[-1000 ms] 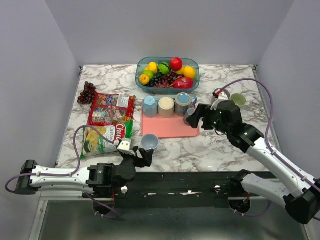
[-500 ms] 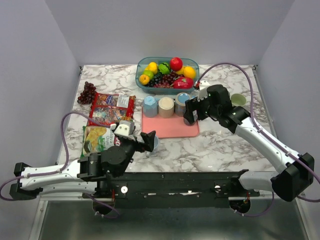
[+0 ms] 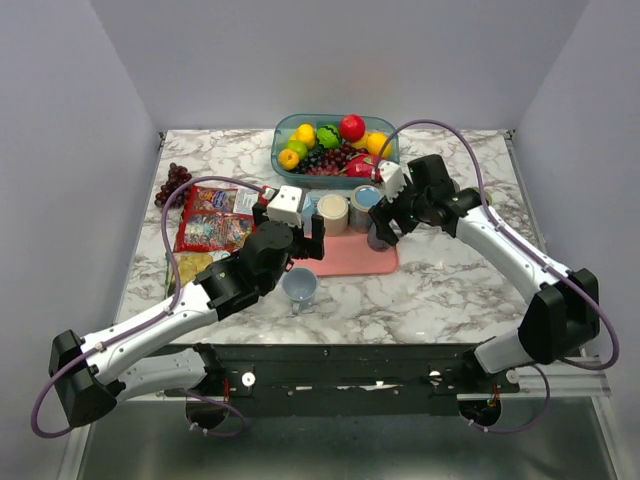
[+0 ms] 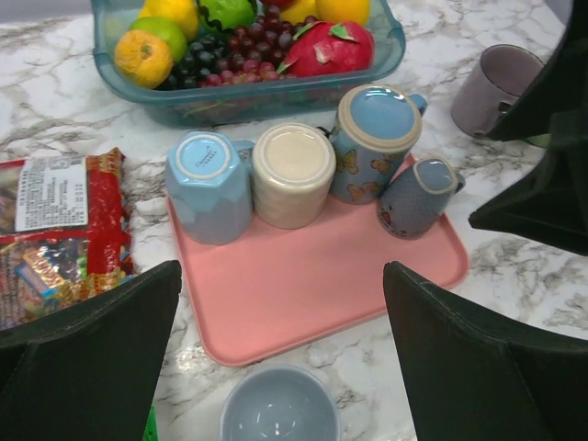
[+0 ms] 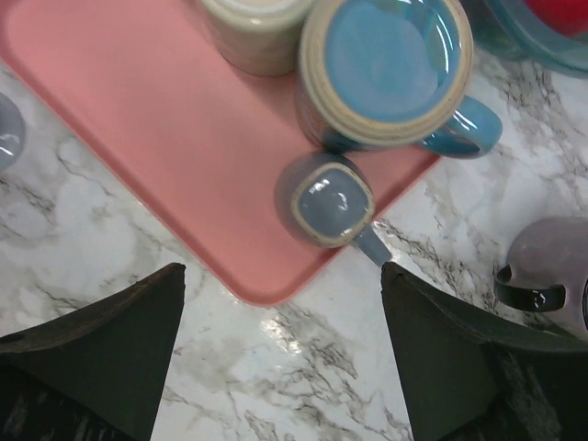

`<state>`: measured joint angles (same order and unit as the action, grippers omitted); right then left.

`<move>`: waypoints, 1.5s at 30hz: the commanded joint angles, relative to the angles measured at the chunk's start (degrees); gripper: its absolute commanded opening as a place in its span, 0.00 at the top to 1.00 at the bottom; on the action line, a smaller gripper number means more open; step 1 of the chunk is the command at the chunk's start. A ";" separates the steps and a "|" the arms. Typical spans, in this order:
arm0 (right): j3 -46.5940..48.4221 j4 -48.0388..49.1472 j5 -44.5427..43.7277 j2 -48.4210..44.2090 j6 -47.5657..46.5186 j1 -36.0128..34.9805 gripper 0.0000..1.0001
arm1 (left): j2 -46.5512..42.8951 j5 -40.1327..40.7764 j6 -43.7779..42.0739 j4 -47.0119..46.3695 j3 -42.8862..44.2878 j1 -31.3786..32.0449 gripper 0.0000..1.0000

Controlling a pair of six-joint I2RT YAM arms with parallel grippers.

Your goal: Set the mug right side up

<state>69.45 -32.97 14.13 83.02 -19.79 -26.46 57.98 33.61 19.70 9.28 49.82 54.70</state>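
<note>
Several mugs stand upside down on the pink tray (image 3: 340,255): a light blue one (image 4: 207,179), a cream one (image 4: 292,170), a blue butterfly mug (image 4: 377,138) and a small blue-grey mug (image 5: 333,204) at the tray's right corner. A blue-grey mug (image 3: 300,285) stands upright on the table in front of the tray. My right gripper (image 5: 283,268) hovers open above the small mug (image 3: 378,237), which lies just ahead of its fingertips. My left gripper (image 4: 280,268) hangs open over the tray's front edge, above the upright mug (image 4: 278,409). Neither gripper holds anything.
A blue basket of fruit (image 3: 335,145) stands behind the tray. Dark grapes (image 3: 175,185) and snack packets (image 3: 222,215) lie to the left, with a chips bag (image 3: 185,270) nearer. A purple mug (image 5: 551,266) sits on the marble right of the tray.
The left arm swung forward from the table's near edge to above the tray's front, its jaws spreading wider. The right arm turned and came lower over the small mug.
</note>
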 commanded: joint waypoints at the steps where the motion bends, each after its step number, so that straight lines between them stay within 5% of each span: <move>1: 1.48 -5.78 2.83 5.46 -7.01 4.21 0.09 | -2.07 -11.70 1.74 -1.28 0.10 -2.13 0.01; 6: 5.86 -8.86 10.99 11.89 -8.42 8.44 0.12 | -2.52 -15.49 2.27 -0.58 0.10 -5.20 0.01; 20: 13.78 -14.31 15.93 25.08 -11.85 9.41 0.21 | -3.13 -19.72 3.68 -0.66 -1.48 -8.29 0.01; 35: 5.70 -8.96 14.79 20.34 -0.70 8.44 0.26 | -0.50 -21.39 4.64 -3.04 -2.98 -8.99 0.01; 39: 4.12 -6.15 11.37 19.90 3.17 6.16 0.33 | -0.41 -21.56 4.90 -3.39 -3.59 -9.26 0.01; 45: 1.04 4.84 -5.76 17.70 11.87 1.07 0.41 | -0.32 -21.39 5.70 -3.83 -4.38 -9.26 0.01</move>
<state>72.23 -36.45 19.64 103.39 -14.59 -22.11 57.41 13.17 24.51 6.90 46.30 45.80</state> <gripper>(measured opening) 0.600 0.988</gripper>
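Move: The small grey-blue mug, upside down on the tray corner, is roughly 13 cm below the right hand, 2 cm ahead and 1 cm left. The butterfly mug stands about 7 cm farther out than it and 3 cm to its left, the cream mug some 6 cm farther out and 12 cm left of it. From the left hand, the small mug lies about 18 cm right, 3 cm ahead and 22 cm below. The right hand sinks about 11 cm to the small mug, fingers tipping steeper and closing partway around it. ##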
